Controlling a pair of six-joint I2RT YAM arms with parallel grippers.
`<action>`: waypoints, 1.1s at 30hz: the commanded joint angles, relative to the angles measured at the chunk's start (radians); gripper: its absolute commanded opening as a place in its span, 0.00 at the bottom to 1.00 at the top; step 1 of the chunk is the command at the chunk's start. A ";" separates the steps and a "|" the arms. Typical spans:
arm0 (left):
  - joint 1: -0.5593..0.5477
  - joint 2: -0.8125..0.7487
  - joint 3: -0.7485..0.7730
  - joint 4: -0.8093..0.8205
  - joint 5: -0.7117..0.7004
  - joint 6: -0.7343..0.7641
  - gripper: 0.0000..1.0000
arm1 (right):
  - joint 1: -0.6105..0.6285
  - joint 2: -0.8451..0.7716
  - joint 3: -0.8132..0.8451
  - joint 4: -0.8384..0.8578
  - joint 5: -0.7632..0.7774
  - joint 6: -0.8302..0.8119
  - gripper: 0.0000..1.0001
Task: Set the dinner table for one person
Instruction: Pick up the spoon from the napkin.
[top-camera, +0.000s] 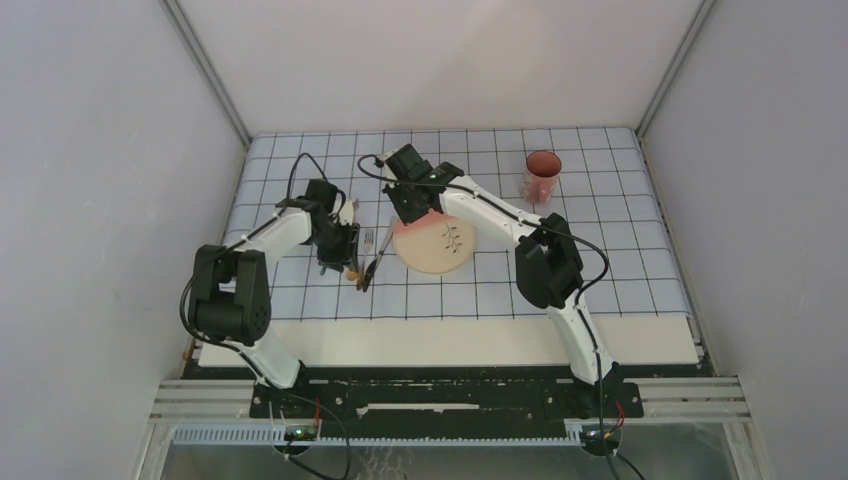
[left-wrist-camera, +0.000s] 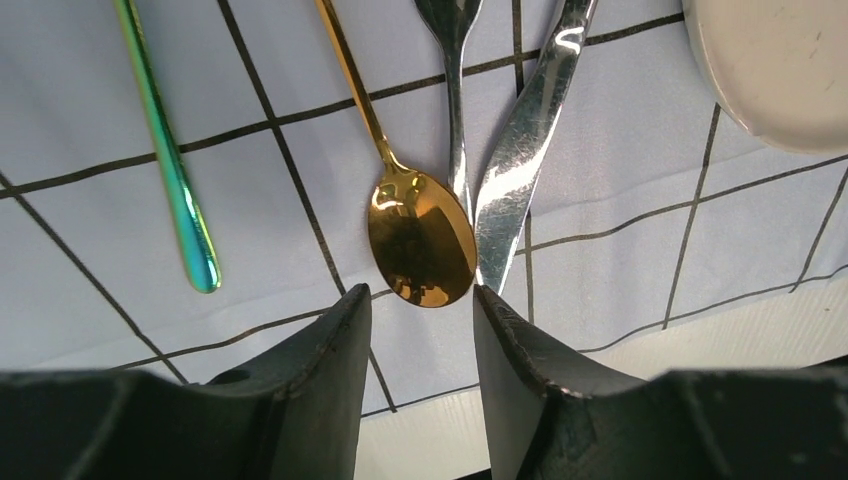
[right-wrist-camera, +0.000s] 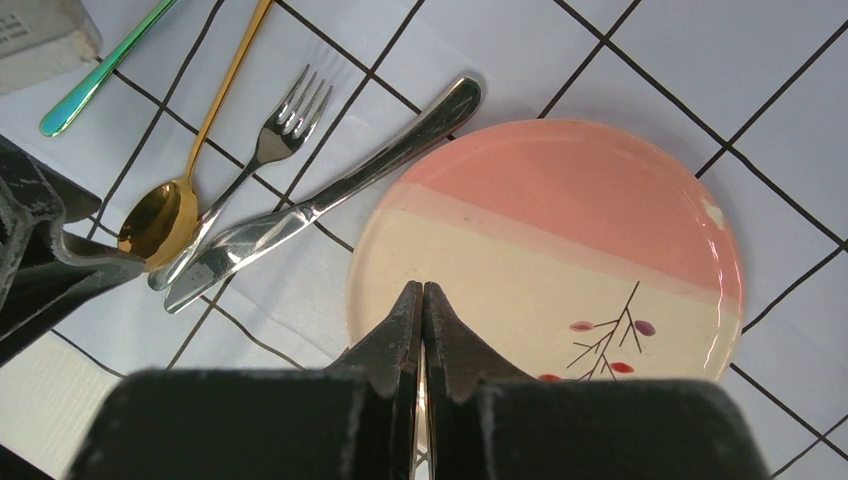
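Observation:
A pink-and-cream plate (top-camera: 440, 250) (right-wrist-camera: 560, 240) lies on the blue gridded cloth that covers most of the cream dinner table (top-camera: 450, 340). Left of it lie a silver knife (right-wrist-camera: 330, 195) (left-wrist-camera: 520, 170), a silver fork (right-wrist-camera: 270, 140) (left-wrist-camera: 455, 120), a gold spoon (right-wrist-camera: 160, 220) (left-wrist-camera: 420, 240) and an iridescent green handle (right-wrist-camera: 100, 75) (left-wrist-camera: 175, 170). My left gripper (left-wrist-camera: 420, 300) (top-camera: 345, 268) stands open just short of the spoon's bowl, nothing between its fingers. My right gripper (right-wrist-camera: 422, 290) (top-camera: 408, 212) is shut over the plate's back left part. Whether it touches the plate does not show.
A pink cup (top-camera: 541, 176) stands upright at the back right of the cloth. Grey walls close in the left, right and back sides. A bare strip of tabletop (left-wrist-camera: 700, 330) runs along the near edge.

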 joint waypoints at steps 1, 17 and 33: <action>-0.007 0.007 0.069 -0.004 -0.042 0.032 0.47 | 0.005 -0.073 0.012 0.021 0.006 -0.019 0.06; -0.077 0.026 0.069 0.005 -0.044 0.003 0.74 | 0.009 -0.076 0.004 0.018 0.008 -0.035 0.12; -0.086 0.080 0.070 0.048 -0.129 0.014 0.70 | 0.003 -0.113 -0.056 0.041 0.002 -0.032 0.07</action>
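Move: From the left hand, the gold spoon's middle lies about 5 cm ahead, 2 cm to the right and 4 cm below, its bowl nearly under the fingertips. The fork lies some 3 cm ahead and 4 cm right, the knife about 3 cm ahead and 6 cm right, and the teal-handled piece about 5 cm ahead and 2 cm left. From the right hand, the spoon is roughly 5 cm back, 11 cm left and 10 cm below. Bring the left gripper over the bowl end of the gold spoon: after a slight nudge forward, ease it down and about 2 cm to the right while spreading the half-open fingers to about three quarters. Then sink another centimetre, creeping a little forward and back to the left, about 2 cm lower overall, the fingers straddling the bowl without closing. ##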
